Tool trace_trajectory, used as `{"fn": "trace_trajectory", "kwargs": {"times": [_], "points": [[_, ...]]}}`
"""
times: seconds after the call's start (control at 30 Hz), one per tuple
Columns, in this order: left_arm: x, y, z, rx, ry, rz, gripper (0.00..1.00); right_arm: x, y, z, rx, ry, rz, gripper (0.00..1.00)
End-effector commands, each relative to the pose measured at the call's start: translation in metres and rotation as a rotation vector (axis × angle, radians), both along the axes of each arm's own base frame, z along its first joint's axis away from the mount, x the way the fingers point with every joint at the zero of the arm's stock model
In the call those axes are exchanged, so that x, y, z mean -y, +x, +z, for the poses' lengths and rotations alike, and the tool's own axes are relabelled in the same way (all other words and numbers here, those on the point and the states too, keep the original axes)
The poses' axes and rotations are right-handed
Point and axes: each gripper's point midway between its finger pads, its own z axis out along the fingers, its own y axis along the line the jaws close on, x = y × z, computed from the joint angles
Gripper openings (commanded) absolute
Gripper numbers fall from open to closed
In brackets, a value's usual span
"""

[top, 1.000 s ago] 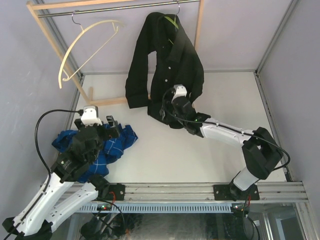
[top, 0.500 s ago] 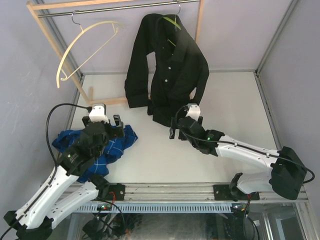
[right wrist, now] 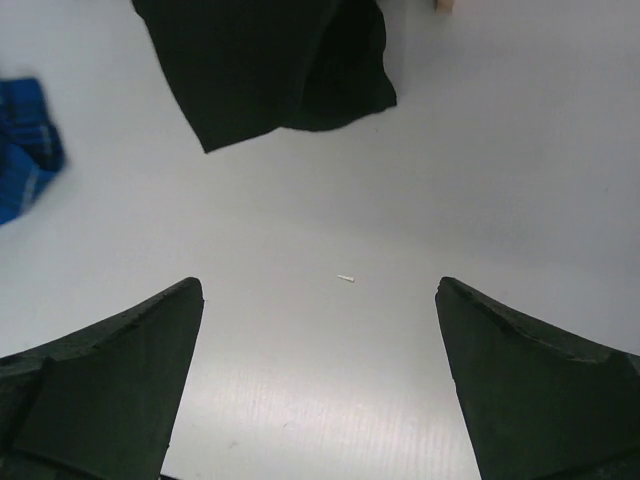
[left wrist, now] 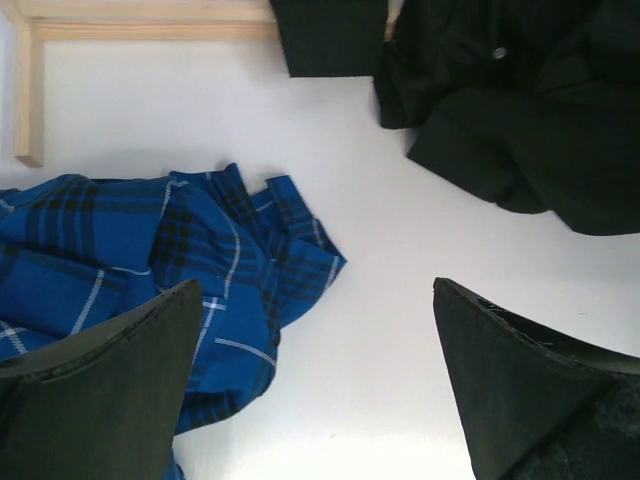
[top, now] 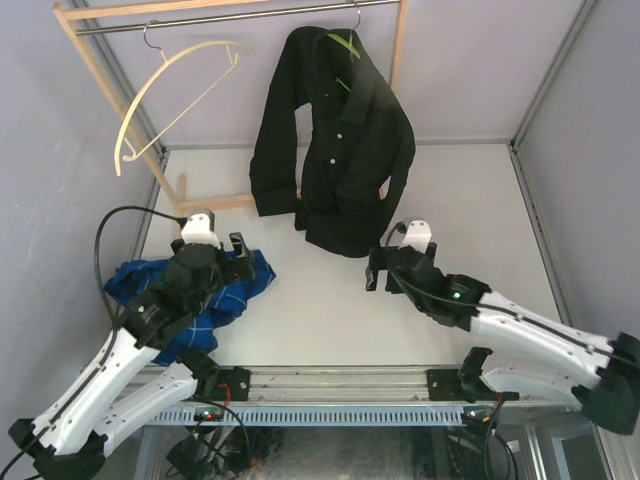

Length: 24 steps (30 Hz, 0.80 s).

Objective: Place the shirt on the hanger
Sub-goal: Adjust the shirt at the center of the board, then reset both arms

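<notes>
The black shirt [top: 335,140] hangs from the lime-green hanger [top: 343,45], whose silver hook [top: 355,14] sits on the rail. The shirt's hem rests on the white table. My right gripper [top: 375,268] stands open just below and right of that hem, touching nothing. In the right wrist view the hem [right wrist: 260,60] lies ahead of the open right gripper [right wrist: 318,283], with bare table between the fingers. My left gripper [top: 240,258] is open over the edge of the blue plaid shirt. That edge shows between the spread fingers of the left gripper [left wrist: 315,285], and the black shirt [left wrist: 520,120] lies beyond them.
A blue plaid shirt [top: 195,290] lies crumpled at the near left. A cream hanger [top: 170,90] hangs on the rail [top: 230,18] of the wooden rack [top: 100,85]. The rack's base bar [left wrist: 140,20] lies on the table. A tiny white fleck [right wrist: 347,278] lies on the table.
My right gripper has opened, let go of the black shirt's lower part and drawn back towards the near right. The shirt now hangs free. The left arm has shifted only slightly.
</notes>
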Motion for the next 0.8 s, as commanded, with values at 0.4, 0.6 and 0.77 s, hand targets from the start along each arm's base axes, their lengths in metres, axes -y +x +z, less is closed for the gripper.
{"fn": "trace_trajectory", "kwargs": {"times": [0.4,0.6,0.77], "points": [[-0.060,-0.026,0.061,0.223,-0.025,0.174,1.00,0.090,-0.027,0.154,0.524,0.232,-0.033,1.00],[-0.077,-0.029,0.046,0.241,-0.051,0.282,1.00,0.110,-0.032,0.126,0.457,0.195,-0.123,1.00],[-0.078,-0.028,0.044,0.249,-0.052,0.286,1.00,0.112,-0.033,0.107,0.415,0.185,-0.145,1.00]]}}
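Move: The black shirt already hangs on the rack, clear of my fingers. Its middle is about 20 cm ahead of my right hand, 10 cm left and some 10 cm higher. Its hem is around 14 cm ahead of that hand, 9 cm left and 8 cm lower. From my left hand the shirt's middle is about 20 cm ahead and 21 cm right, roughly level. The blue shirt lies 13 cm left of my left hand, about level fore and aft, 20 cm below. I back off from the hanging black shirt with both grippers empty and wide open. My right hand swings up about 15 cm and 10 cm to the right, its fingers tipping up nearly 30 degrees, then begins to sink. My left hand first lifts a few centimetres while drawing slightly back, then slides some 7 cm left over the blue shirt, turning a little counter-clockwise. ##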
